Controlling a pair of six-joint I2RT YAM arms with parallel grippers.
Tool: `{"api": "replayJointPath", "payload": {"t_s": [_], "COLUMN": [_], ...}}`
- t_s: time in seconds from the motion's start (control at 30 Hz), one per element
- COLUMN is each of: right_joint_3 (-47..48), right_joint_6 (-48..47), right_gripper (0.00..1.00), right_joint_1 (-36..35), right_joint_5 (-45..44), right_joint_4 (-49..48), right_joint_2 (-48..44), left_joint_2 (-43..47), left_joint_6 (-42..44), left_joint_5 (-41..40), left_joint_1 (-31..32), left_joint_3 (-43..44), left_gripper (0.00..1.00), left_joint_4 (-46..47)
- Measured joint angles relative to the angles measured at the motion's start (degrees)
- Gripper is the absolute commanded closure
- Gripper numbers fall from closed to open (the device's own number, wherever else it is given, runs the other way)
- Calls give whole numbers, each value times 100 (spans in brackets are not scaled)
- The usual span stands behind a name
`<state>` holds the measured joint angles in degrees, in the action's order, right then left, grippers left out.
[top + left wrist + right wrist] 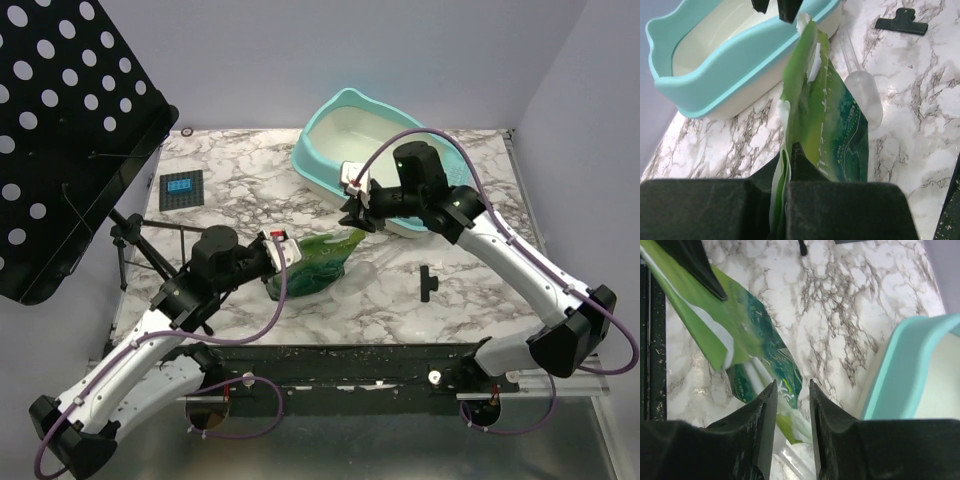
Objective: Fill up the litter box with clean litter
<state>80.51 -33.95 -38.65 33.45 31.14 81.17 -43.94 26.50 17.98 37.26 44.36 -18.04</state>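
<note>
The turquoise litter box [312, 152] stands at the back of the table, and its cream inside shows bare in the left wrist view [715, 82]. No clean litter is in view. A crinkly green bag [322, 262] lies stretched between both arms. My left gripper [787, 167] is shut on the bag's [835, 125] near edge, with a fold pinched between its jaws. My right gripper [790, 390] hangs open over the bag's [765, 340] far corner, beside the litter box wall [905, 365]. That corner lies loose just beyond the spread fingertips.
A clear plastic scoop [865, 97] lies on the marble beside the bag. A black clip [429, 282] sits to the right of it. A black perforated panel [60, 130] on a tripod overhangs the left side, near a small dark square device [182, 188].
</note>
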Motion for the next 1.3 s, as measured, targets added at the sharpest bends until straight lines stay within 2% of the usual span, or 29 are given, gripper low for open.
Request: {"api": "replayJointPath", "payload": {"t_s": [0.03, 0.07, 0.4, 0.67, 1.3], "right_joint_3": [0, 13, 1147, 1134, 756], "right_joint_6": [-114, -232, -892, -1123, -1176], "right_gripper": [98, 100, 100, 100, 100], "right_joint_1": [70, 116, 201, 201, 197], "right_joint_5": [-33, -61, 177, 516, 723], "right_joint_4": [55, 98, 1257, 1685, 1668], "right_joint_2": [-72, -107, 887, 979, 820], "left_joint_2": [111, 227, 1025, 754, 463], "left_joint_6": [33, 68, 144, 120, -59], "left_joint_5": [33, 63, 68, 39, -146], "left_joint_1": [0, 0, 0, 0, 0], "left_joint_3": [-96, -201, -1137, -1143, -1029], "left_gripper": [100, 100, 100, 100, 100], "left_joint_4": [76, 155, 1099, 1373, 1504]}}
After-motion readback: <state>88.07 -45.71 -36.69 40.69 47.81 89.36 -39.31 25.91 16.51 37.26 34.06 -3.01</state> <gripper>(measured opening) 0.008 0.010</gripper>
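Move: The right hand hangs half open over the right end of the litter bag's mouth, which lies about 2 cm back, 1 cm right and 4 cm below. From this hand the clear scoop is some 6 cm right, 7 cm back and 17 cm down; the litter box's middle is roughly 16 cm ahead, 9 cm right and 12 cm down. That mouth end is about 15 cm right of the left hand, 5 cm ahead and nearly level. Forward about 2 cm and slightly right while its fingers shut, then down some 4 cm and about 3 cm back: the right hand brings its closed fingertips to the right end of the bag's mouth, tipping further down. Whether they touch the film can't be seen. The left hand keeps its pinch on the bag's left edge and tilts its fingers up about 10 degrees, easing slightly back, then forward. ##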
